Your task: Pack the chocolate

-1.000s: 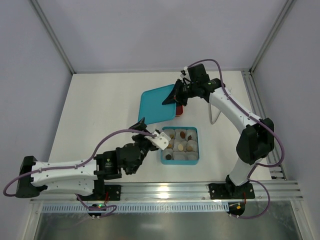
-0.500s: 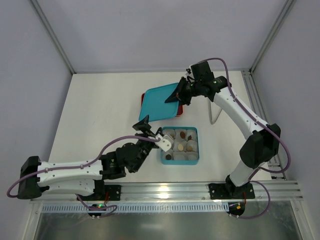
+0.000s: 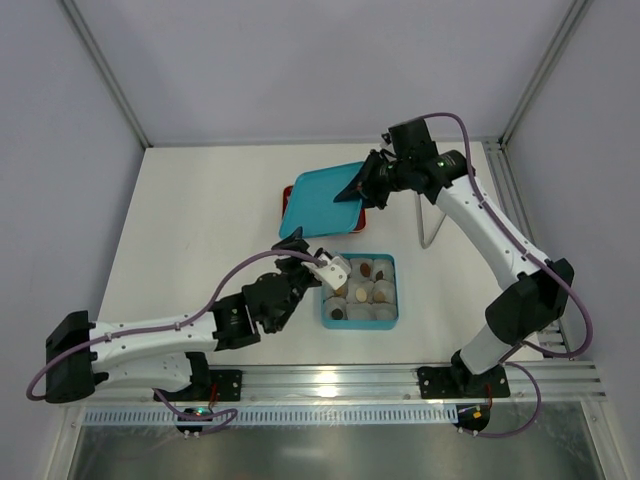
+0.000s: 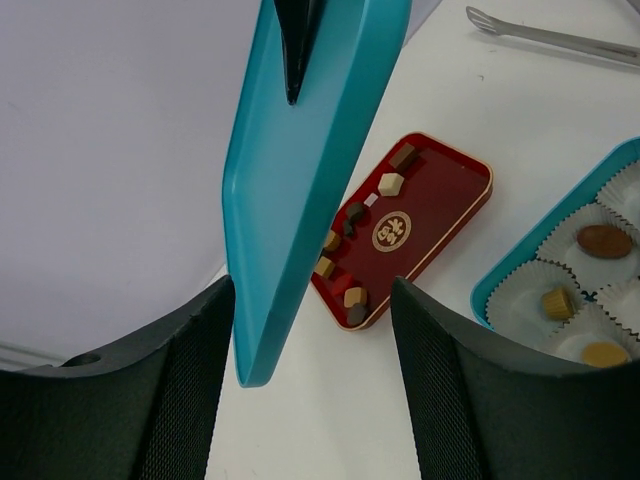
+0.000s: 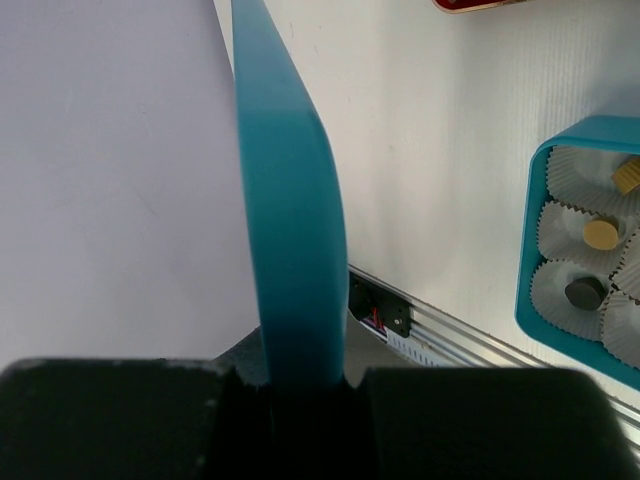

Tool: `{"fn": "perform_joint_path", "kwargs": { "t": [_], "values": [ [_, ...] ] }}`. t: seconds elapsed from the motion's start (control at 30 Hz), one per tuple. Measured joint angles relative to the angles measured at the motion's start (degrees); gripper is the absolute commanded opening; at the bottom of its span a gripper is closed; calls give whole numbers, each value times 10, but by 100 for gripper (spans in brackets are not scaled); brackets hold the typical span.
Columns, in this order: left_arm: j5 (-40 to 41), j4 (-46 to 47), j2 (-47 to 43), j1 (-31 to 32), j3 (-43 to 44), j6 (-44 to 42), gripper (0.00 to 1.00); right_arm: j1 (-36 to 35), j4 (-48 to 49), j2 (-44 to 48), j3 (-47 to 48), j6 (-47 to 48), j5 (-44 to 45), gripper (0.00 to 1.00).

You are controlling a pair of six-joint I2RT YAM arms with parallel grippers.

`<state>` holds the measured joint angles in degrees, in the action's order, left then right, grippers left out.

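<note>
Several small brown and tan pieces of chocolate (image 4: 390,184) lie on a red tray (image 4: 440,200) with a gold emblem. More chocolate (image 4: 603,240) sits in white paper cups inside the teal box (image 3: 390,318). My right gripper (image 5: 300,385) is shut on the edge of a teal lid (image 3: 320,200) and holds it tilted above the red tray (image 3: 288,192), hiding most of it from above. My left gripper (image 4: 310,400) hovers open and empty just in front of the tray, left of the box. The lid's lower corner (image 4: 255,340) hangs ahead of its left finger.
Metal tongs (image 3: 428,225) lie on the table right of the tray, also seen as tongs (image 4: 560,35) at the top of the left wrist view. The teal box (image 5: 530,250) stands near the front rail (image 5: 450,340).
The right gripper has carried the teal lid back and to the right, tilting it up and baring more of the red tray. The left arm has reached forward toward the tray, its jaws narrowing slightly.
</note>
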<state>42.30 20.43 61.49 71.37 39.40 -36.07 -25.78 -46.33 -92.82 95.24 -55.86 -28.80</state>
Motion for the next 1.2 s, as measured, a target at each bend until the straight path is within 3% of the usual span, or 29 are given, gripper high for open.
{"fn": "perform_joint_path", "kwargs": {
  "t": [0.5, 0.7, 0.9, 0.93, 0.97, 1.2],
  "values": [
    [-16, 21, 27, -25, 14, -3, 47, -36, -5, 14, -19, -20, 21, 4],
    [-28, 27, 35, -30, 16, -8, 34, -39, -4, 14, -27, -28, 22, 4],
    [-39, 26, 37, -31, 16, -26, 15, -41, 3, 14, -27, -35, 21, 4],
    [-43, 24, 39, -31, 16, -35, 5, -42, 5, 14, -27, -40, 21, 4],
    [-45, 23, 41, -30, 16, -37, 0, -42, 8, 14, -28, -42, 22, 4],
    [-53, 19, 45, -29, 16, -59, 0, -43, 20, 14, -34, -35, 25, 4]
  ]
}}
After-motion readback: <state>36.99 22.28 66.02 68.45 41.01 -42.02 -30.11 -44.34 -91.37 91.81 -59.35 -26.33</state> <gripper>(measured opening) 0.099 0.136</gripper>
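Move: The teal lid hangs tilted from the right hand. Its middle is about 8 cm ahead and 6 cm right of the open left hand, roughly level with it, and its near edge already lies close to those fingers. From the right hand the lid's middle is some 9 cm left, 2 cm back and 6 cm lower. From the left hand, the box of paper cups is about 13 cm right, 2 cm ahead; the red tray is 25 cm ahead, 4 cm right; both some 24 cm below. The left fingers pinch the teal lid's near edge: the hand first eases forward about 1.5 cm, then drifts right by as much while the fingers close from well open to nearly shut, rolling some 5 degrees at the end. The right hand keeps its grip on the lid and brings it roughly 2 cm back and 2 cm left towards the left hand, ending about 1 cm lower. ##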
